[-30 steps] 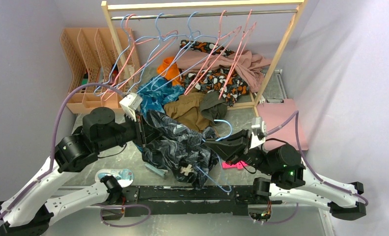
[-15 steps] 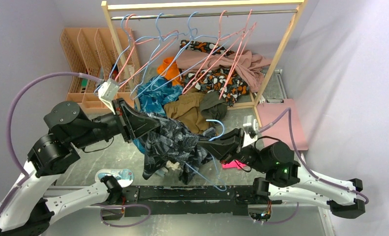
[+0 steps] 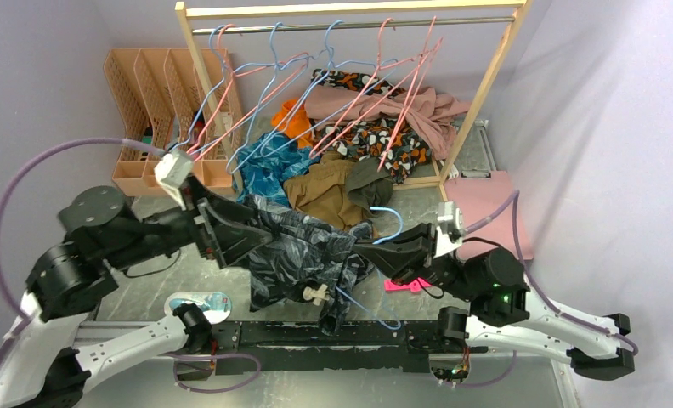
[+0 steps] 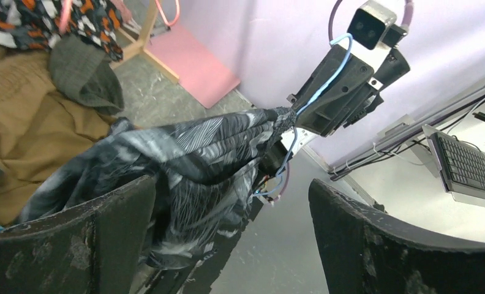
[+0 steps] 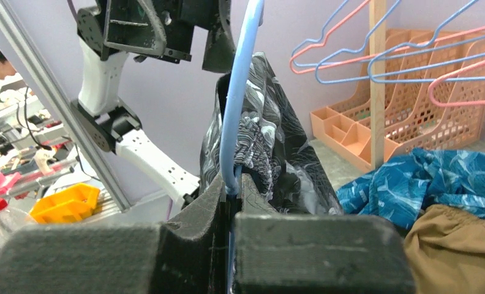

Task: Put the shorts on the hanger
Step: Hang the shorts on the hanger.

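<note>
The shorts point(image 3: 303, 255), dark with a pale leaf print and a white drawstring, hang draped over a light-blue wire hanger point(image 3: 390, 218) above the table. My right gripper point(image 3: 365, 252) is shut on the hanger's wire point(image 5: 237, 110), and the shorts point(image 5: 270, 141) bunch just past its fingertips point(image 5: 234, 184). My left gripper point(image 3: 252, 234) stands open at the shorts' left edge. In the left wrist view the shorts point(image 4: 185, 153) lie against one finger point(image 4: 75, 239), loose between the wide jaws.
A wooden rack point(image 3: 486, 85) at the back carries several pink and blue wire hangers point(image 3: 274, 76). Beneath it lies a pile of clothes, including a teal garment point(image 3: 265, 166) and a brown one point(image 3: 325, 187). An orange file organiser point(image 3: 150, 102) stands back left, and a pink mat point(image 3: 494, 204) lies to the right.
My left gripper has opened and let go of the shorts, and the left arm has drawn back to the left. The right gripper still holds the hanger, with the shorts hanging from it.
</note>
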Robot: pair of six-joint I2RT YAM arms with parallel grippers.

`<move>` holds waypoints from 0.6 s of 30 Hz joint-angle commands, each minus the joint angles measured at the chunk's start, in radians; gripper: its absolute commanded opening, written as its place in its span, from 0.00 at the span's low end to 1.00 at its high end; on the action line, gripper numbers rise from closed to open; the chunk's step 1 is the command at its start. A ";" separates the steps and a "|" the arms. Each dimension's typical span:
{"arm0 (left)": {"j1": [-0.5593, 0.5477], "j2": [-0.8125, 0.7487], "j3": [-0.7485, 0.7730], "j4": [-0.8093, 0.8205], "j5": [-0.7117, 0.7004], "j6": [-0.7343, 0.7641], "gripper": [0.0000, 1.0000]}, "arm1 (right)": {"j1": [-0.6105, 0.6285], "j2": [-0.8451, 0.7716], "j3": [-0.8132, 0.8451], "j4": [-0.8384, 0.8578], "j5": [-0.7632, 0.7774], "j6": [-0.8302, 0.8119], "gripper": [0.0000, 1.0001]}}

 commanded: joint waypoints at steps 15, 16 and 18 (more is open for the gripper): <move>0.004 0.143 0.320 0.048 0.294 0.438 0.99 | 0.003 -0.006 0.157 -0.203 -0.126 -0.067 0.00; 0.003 0.152 0.292 0.071 0.362 0.444 0.99 | 0.005 0.001 0.152 -0.200 -0.140 -0.065 0.00; 0.003 0.193 0.278 0.070 0.492 0.466 0.99 | 0.004 0.013 0.145 -0.200 -0.157 -0.060 0.00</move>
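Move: The open left hand is just above the near-left part of the striped dark shorts; their middle lies about 9 cm to its right, 4 cm back and 10 cm below. The blue hanger's body is some 17 cm right, 4 cm back and 12 cm below, the brown shorts roughly 17 cm ahead, 10 cm right and 27 cm below. From the right hand, gripping the hanger's neck, the shorts' middle is about 9 cm left, 1 cm back and 6 cm below. Fingers staying wide open, the left hand leaves the shorts, rising about 12 cm while drifting left and a little back, then swings back to the right and dips slightly, its wrist rolling some 30 degrees, clockwise looking along the fingers. The right hand keeps its pinch on the hanger's neck beside the waistband and eases back a couple of centimetres. ##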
